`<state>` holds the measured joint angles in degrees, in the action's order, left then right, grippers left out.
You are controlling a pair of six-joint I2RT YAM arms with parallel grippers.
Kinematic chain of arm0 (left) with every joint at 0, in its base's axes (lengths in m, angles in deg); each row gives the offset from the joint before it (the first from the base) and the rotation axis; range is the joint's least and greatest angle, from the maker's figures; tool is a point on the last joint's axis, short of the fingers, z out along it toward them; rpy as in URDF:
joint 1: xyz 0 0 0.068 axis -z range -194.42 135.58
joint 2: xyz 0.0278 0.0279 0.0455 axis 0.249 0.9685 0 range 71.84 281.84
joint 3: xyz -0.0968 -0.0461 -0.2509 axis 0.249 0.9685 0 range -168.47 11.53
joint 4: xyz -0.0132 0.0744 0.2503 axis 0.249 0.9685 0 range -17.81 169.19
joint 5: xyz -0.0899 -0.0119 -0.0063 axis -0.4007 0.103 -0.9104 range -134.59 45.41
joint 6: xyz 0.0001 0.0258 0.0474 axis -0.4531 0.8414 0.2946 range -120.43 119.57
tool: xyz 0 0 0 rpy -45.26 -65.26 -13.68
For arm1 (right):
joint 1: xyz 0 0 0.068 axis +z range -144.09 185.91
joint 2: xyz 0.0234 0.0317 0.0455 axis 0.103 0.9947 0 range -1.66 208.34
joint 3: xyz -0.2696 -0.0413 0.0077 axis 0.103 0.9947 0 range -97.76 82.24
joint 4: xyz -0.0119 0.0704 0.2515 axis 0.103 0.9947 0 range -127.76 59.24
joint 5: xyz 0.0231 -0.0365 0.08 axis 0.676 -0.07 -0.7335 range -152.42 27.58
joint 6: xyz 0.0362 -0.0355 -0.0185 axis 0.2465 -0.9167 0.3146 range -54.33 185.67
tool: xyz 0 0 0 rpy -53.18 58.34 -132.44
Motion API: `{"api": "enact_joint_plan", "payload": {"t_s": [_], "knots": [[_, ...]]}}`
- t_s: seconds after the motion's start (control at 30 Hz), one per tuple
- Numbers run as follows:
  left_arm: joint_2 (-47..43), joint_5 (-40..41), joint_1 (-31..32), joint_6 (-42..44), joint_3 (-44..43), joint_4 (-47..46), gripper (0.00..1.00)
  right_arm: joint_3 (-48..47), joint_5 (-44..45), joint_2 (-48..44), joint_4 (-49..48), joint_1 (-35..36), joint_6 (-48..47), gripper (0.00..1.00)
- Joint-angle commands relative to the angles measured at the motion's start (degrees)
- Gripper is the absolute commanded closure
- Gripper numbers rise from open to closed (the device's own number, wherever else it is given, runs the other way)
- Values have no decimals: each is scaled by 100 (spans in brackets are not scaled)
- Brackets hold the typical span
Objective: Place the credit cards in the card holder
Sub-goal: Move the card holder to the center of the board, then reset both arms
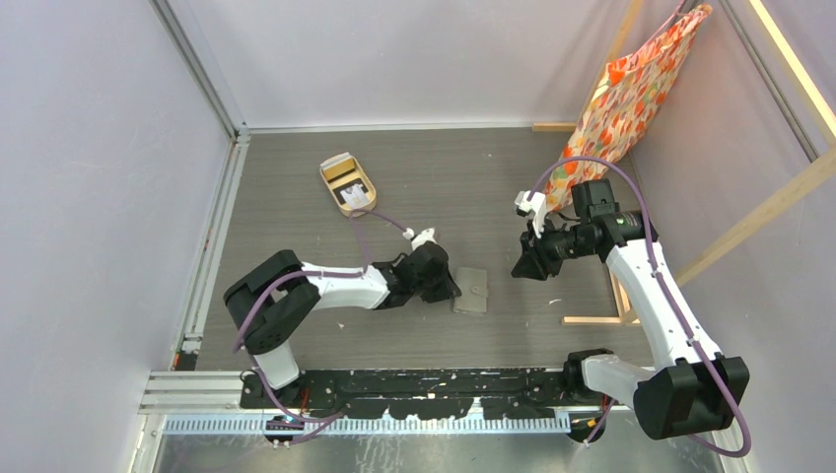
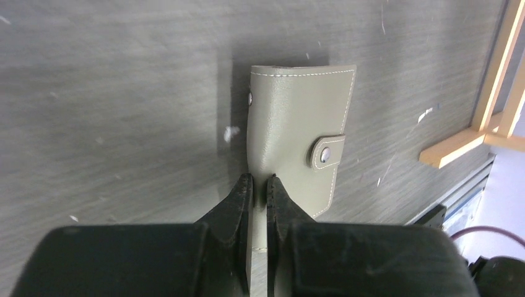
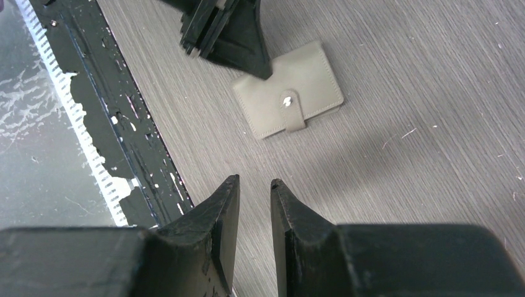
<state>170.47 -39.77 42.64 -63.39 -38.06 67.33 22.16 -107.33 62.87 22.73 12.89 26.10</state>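
The card holder (image 1: 472,291) is a closed grey-brown wallet with a snap tab, lying flat on the table's middle. In the left wrist view the card holder (image 2: 297,130) has its near edge pinched between my left gripper (image 2: 260,179), which is shut on it. From above, the left gripper (image 1: 449,286) sits at the holder's left side. My right gripper (image 1: 520,268) hovers to the right of the holder, slightly open and empty. In the right wrist view the right gripper (image 3: 255,181) points at bare table, with the card holder (image 3: 288,90) beyond it. Credit cards (image 1: 356,200), one pale and one dark, lie in the tray.
A tan oval tray (image 1: 338,207) sits at the back left of the table. A patterned bag (image 1: 631,89) hangs on a wooden frame (image 1: 592,320) at the right. A black rail (image 1: 414,379) runs along the near edge.
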Motion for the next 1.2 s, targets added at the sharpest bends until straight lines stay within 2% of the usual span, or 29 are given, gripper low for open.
{"api": "enact_joint_plan", "payload": {"t_s": [0.0,0.23,0.33,0.4,0.5,0.53,0.63,0.77,0.9,0.93,1.0,1.03,1.07,1.17], "knots": [[-38,92,-558,187,66,2,97,-4,-52,5,-71,-23,-76,70],[-241,-84,-1547,551,-148,375,98,0,-27,74,-40,-29,-112,70],[-274,-245,-1900,762,-271,632,95,-4,-1,77,-31,-29,-112,70],[-419,-326,-2074,990,-303,809,86,-9,19,76,-37,-26,-108,70],[-975,-356,-2156,1680,-427,1336,61,-21,32,48,-44,-24,-80,69],[-1208,-393,-2157,1908,-456,1505,55,-36,53,31,-46,-25,-67,70],[-2058,-884,-2153,2658,-432,1850,45,-114,154,-53,-75,-27,43,69],[-3256,-1416,-2150,3150,-612,2628,26,-454,451,-202,-21,-29,245,68],[-4269,-1900,-2156,3401,-982,3206,1,-1105,655,-334,380,-34,297,52],[-4470,-2035,-2162,3430,-1036,3242,0,-1276,657,-361,520,-33,259,45],[-4803,-2138,-2169,3475,-1192,3357,0,-1578,650,-411,717,-31,314,24],[-4922,-2187,-2172,3512,-1265,3442,0,-1718,635,-440,781,-30,383,9],[-5033,-2240,-2165,3558,-1317,3528,0,-1849,622,-472,817,-33,481,1],[-5299,-2167,-2164,3622,-1462,3850,0,-2183,644,-556,792,-33,1073,0]]}}
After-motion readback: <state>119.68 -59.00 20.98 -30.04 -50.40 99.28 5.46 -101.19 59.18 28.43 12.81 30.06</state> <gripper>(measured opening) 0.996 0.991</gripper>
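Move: My left fingers already pinch the card holder by its left edge, the holder's middle lying about 4 cm to their right and roughly 1 cm below. The board's centre is about 10 cm ahead and 8 cm to the left; the open tan case stands well beyond, some 29 cm ahead and 25 cm left. From my right hand the holder is about 3 cm ahead, 10 cm left and 14 cm down. Keeping the pinch, my left hand carries the card holder almost level, about 10 cm forward and as much left, to the board's centre, turning slightly counter-clockwise. There I open wide, slip off leftward, then climb nearly 30 cm while backing away and tipping my fingers up. Late on, my right hand opens and rises about 9 cm. ##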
